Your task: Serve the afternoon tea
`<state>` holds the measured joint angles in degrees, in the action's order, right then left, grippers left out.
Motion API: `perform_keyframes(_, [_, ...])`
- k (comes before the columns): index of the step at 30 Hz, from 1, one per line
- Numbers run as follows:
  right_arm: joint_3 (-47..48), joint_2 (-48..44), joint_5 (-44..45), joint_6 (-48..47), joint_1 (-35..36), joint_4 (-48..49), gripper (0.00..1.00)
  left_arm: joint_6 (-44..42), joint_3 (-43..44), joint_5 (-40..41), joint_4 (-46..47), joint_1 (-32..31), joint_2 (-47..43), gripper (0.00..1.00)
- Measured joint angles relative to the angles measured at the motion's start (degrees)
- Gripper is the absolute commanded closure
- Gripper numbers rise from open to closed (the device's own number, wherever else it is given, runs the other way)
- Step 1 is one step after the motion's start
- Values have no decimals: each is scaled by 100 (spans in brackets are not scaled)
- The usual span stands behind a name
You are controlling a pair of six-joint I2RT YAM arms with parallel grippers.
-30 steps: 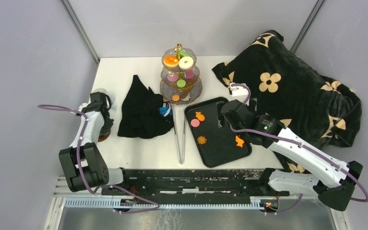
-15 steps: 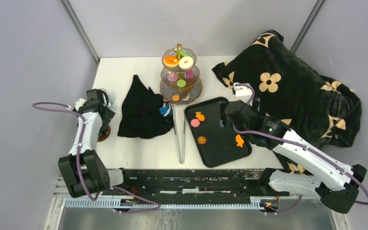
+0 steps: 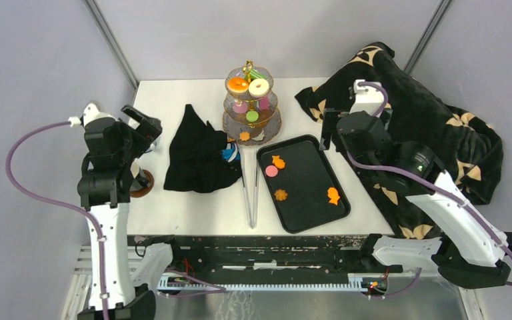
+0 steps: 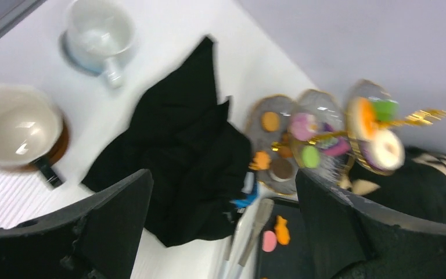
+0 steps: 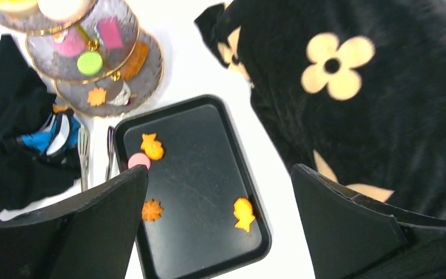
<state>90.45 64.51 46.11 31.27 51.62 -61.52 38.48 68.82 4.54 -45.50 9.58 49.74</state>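
A three-tier glass stand [image 3: 251,115] at the back centre carries an orange donut [image 3: 238,85], a white donut [image 3: 259,87] and pink and green discs lower down. In front of it, the black tray [image 3: 307,175] holds three orange cookies [image 3: 278,161] [image 3: 281,195] [image 3: 333,196] and a pink disc [image 3: 271,171]. My left gripper [image 3: 140,124] hangs open and empty above the table's left side, left of the black cloth [image 4: 168,151]. My right gripper [image 5: 219,168] is also open and empty, high above the tray's far right corner.
A crumpled black cloth [image 3: 197,153] lies left of the stand, and metal tongs [image 3: 250,193] lie beside the tray. A white cup [image 4: 99,35] and a second cup on a brown saucer [image 4: 14,125] stand at the left edge. The black flowered blanket [image 3: 413,127] covers the right side.
My left gripper has opened and lifted away from the cup on the brown saucer. My right arm has risen off the tray and drawn back toward the blanket, still open.
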Motion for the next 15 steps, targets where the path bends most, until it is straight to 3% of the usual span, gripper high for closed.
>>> perform_keyframes(6, [704, 81, 542, -170, 0, -424, 0, -400, 909, -317, 103, -1373, 201, 1])
perform_keyframes(15, [634, -50, 837, -140, 2, -857, 1, -772, 833, 46, 280, -3987, 949, 1])
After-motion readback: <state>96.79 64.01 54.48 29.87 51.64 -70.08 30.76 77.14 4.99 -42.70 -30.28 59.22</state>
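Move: Beyond the black cloth, the tongs lie about 25 cm to the left hand's right, 2 cm back and some 27 cm below. The cloth's middle is nearer, about 10 cm right and 7 cm ahead. Its blue-patterned end is roughly 19 cm right and 8 cm ahead, and the mug on its coaster is level with the hand, 11 cm left. From the right hand the tongs are about 25 cm left, 2 cm back, well below. Swinging about 20 cm to the right, away from the mug, the empty left hand crosses high above the black cloth towards the tongs, turning some 45 degrees clockwise; it first climbs about 6 cm, then sinks back most of that, fingers wide open. The right hand, also open and empty, draws off to the right, away from the tray, rising slightly. ##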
